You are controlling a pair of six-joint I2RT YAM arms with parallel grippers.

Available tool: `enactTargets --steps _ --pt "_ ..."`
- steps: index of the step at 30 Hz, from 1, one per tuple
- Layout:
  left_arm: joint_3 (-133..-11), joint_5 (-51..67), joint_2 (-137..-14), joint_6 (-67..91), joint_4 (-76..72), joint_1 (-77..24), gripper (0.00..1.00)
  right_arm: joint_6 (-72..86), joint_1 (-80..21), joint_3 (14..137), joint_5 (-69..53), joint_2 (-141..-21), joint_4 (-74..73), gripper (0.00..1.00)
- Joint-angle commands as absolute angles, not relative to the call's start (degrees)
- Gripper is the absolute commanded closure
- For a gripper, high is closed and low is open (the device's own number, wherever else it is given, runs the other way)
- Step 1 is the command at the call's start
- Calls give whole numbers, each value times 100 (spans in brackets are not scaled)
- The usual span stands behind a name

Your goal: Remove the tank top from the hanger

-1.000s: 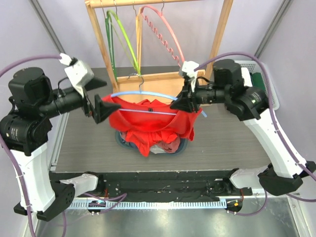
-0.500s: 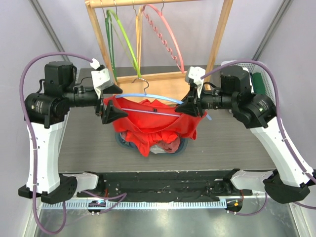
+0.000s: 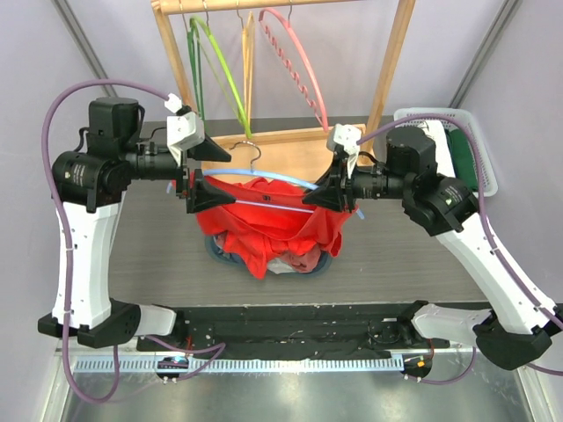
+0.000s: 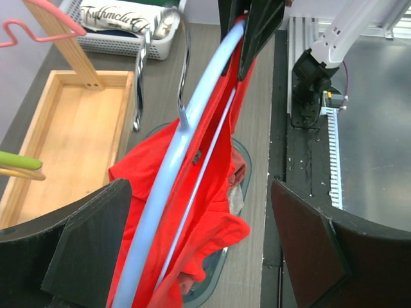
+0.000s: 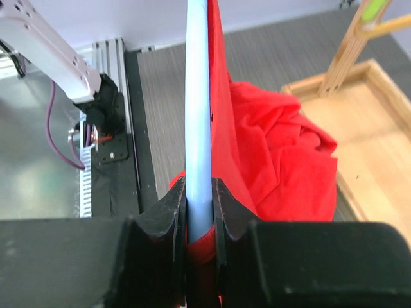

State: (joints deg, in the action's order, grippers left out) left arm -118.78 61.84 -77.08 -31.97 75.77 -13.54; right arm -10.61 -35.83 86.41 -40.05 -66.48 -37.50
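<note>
The red tank top (image 3: 264,224) hangs on a light-blue hanger (image 3: 273,176) held in the air over the table. My right gripper (image 3: 318,193) is shut on the hanger's right end; in the right wrist view (image 5: 199,205) its jaws pinch the blue tube (image 5: 198,96) with a red strap, and the tank top (image 5: 270,147) bunches to the right. My left gripper (image 3: 209,176) is open at the hanger's left end. In the left wrist view (image 4: 199,250) its wide jaws straddle the hanger (image 4: 173,160) and the tank top (image 4: 212,192) without touching them.
A wooden rack (image 3: 180,79) at the back carries a green hanger (image 3: 220,70) and a pink hanger (image 3: 295,61). A white basket (image 3: 466,149) with clothes stands at the right. A blue-grey dish (image 3: 220,253) lies under the tank top.
My left arm has come down and swung in to the hanger's left end, its open jaws now around the tank top's shoulder. The right gripper keeps its hold and has hardly moved.
</note>
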Motion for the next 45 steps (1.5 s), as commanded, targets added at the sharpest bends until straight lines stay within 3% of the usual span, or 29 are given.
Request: enactTargets --steps 1,7,14,22,25,26,28,35,38,40,44,45 --pt "-11813 6338 -7655 -3445 7972 -1468 6 -791 -3595 8763 -4386 -6390 -2602 99" --pt "-11795 6354 -7681 -3200 7630 -1476 14 -642 -3595 8666 -4553 -6398 -2409 98" --pt "-11848 6618 -7884 -2657 7200 -1538 38 -519 -3612 8666 -4667 -6609 -2303 99" --pt "-11795 6864 -7919 -2469 7005 -1556 55 -624 -3621 8789 -4597 -6776 -2417 98" --pt "-11795 6829 -7910 -2662 7163 -1582 73 -668 -3621 8842 -4579 -6803 -2417 98" --pt "-11795 6812 -7910 -2707 7207 -1599 86 -694 -3621 8877 -4562 -6820 -2408 98" --pt "-11777 6759 -7910 -2794 7268 -1626 94 -721 -3621 8912 -4562 -6829 -2426 99" --pt "-11830 6610 -7936 -2865 7260 -1644 95 -721 -3630 8834 -4246 -6847 -2225 98" --pt "-11935 6347 -7963 -3022 7260 -1670 95 -677 -3621 8606 -3527 -6733 -1996 87" --pt "-12093 5847 -7989 -3224 7268 -1722 93 -686 -3621 8473 -2824 -6602 -1864 65" --pt "-12453 4722 -8051 -3708 7084 -1784 92 -466 -3621 8183 -1900 -6320 -1425 36" --pt "-12524 4511 -8059 -3839 7032 -1784 92 -422 -3621 8157 -1768 -6258 -1363 24"
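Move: The hanger's bar just left of its hook passes between the open left fingers, about 2 cm to that hand's right, 1 cm ahead and 2 cm below. The hook stands roughly 6 cm right and 4 cm ahead of the left hand; the red tank top hangs about 9 cm right, 5 cm back and 12 cm below. From the right hand, already gripping the hanger's other arm, that stretch of bar lies some 16 cm left, 3 cm ahead and slightly higher. Left hand edges right, pinches the hanger beside its hook; right then opens and goes some 5 cm forward. ##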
